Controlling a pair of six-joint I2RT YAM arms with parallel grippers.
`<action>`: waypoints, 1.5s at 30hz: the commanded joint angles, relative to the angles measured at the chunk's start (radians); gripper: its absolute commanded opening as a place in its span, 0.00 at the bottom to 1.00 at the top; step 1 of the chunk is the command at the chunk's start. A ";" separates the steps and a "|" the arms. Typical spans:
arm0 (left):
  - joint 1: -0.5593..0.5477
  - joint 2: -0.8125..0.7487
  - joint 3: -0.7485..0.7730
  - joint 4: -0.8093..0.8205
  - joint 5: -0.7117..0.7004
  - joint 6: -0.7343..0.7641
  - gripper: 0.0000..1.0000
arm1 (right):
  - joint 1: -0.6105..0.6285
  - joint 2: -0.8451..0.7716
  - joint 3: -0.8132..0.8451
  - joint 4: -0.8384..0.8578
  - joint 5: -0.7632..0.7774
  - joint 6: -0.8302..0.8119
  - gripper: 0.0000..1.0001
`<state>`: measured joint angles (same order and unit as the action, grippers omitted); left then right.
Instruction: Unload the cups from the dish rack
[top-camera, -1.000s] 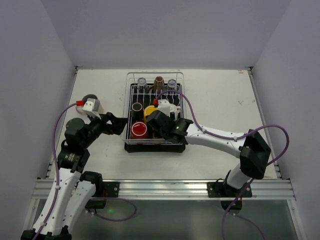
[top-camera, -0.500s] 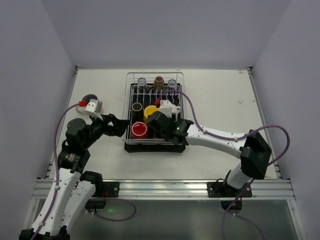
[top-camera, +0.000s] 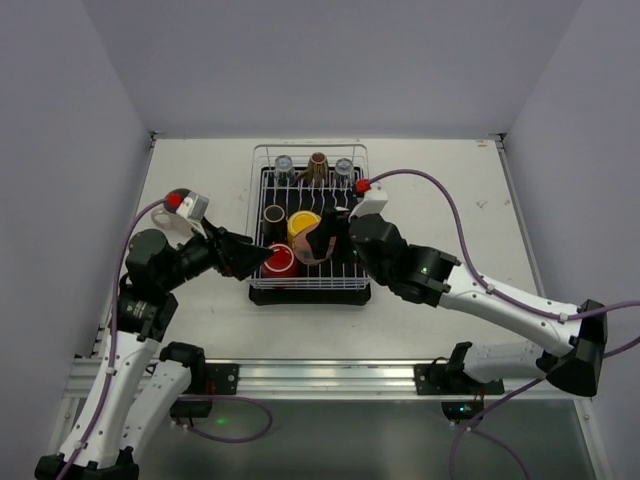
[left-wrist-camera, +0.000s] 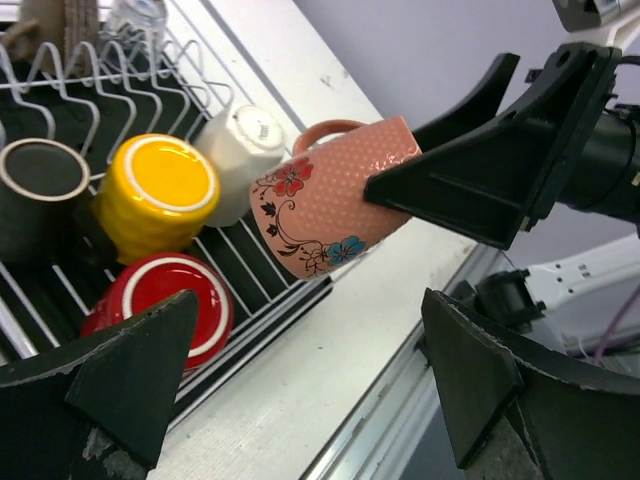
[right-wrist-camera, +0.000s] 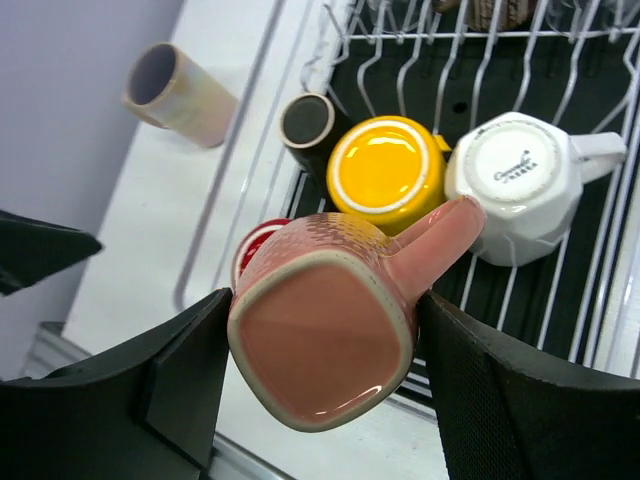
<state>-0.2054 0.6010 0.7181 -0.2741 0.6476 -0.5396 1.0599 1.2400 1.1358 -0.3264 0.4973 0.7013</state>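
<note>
My right gripper (right-wrist-camera: 320, 350) is shut on a pink flowered mug (right-wrist-camera: 325, 335), its fingers pressing two opposite sides. The mug (top-camera: 322, 240) hangs tilted above the front of the white-wire dish rack (top-camera: 310, 148), base toward the right wrist camera. In the rack below sit a yellow cup (right-wrist-camera: 385, 168), a white mug (right-wrist-camera: 520, 185), a red cup (left-wrist-camera: 160, 295) and a dark cup (right-wrist-camera: 308, 122). My left gripper (top-camera: 250, 258) is open and empty at the rack's front left corner. In the left wrist view its jaws frame the pink mug (left-wrist-camera: 330, 200) from below.
A brown cup (top-camera: 318, 165) and two clear glasses (top-camera: 285, 163) (top-camera: 344, 166) stand at the rack's back. A pale cup (right-wrist-camera: 180, 92) stands on the table left of the rack. The table's near edge rail (top-camera: 320, 375) runs below both arms.
The right gripper has closed on the pink mug and lifted it out of the rack, and its arm has swung round. The left gripper has moved right, toward the rack.
</note>
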 joint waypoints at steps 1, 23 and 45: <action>-0.006 -0.004 -0.011 0.080 0.151 -0.137 0.97 | 0.003 -0.097 -0.010 0.187 -0.043 0.013 0.01; -0.008 -0.047 -0.226 0.656 0.305 -0.683 0.64 | 0.002 -0.105 -0.093 0.593 -0.405 0.150 0.03; -0.008 -0.075 -0.232 0.918 0.205 -0.715 0.00 | -0.201 -0.131 -0.389 0.935 -0.638 0.385 0.99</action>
<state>-0.2100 0.5537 0.4408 0.5224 0.8814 -1.2709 0.9421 1.1545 0.8089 0.4377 -0.0395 1.0088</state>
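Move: The pink mug, already held in the air by the right gripper, lies about 13 cm to the left hand's right, 4 cm ahead and nearly level. From the left hand, the red mug is roughly 5 cm ahead, 4 cm right and 15 cm below; the yellow mug is 13 cm ahead, 10 cm right, equally low. The left gripper, where the pink mug goes, is some 15 cm left of the right hand, 4 cm back and about level. Up, left and back, the right hand carries the pink mug towards the left gripper, rising some 9 cm before easing down slightly, its fingers swinging left and up to level. The left hand backs about 5 cm and rises as much, drifting right and tipping its fingers up, then closes to pinch the rim wall. The right fingers then open and start back to the right. ##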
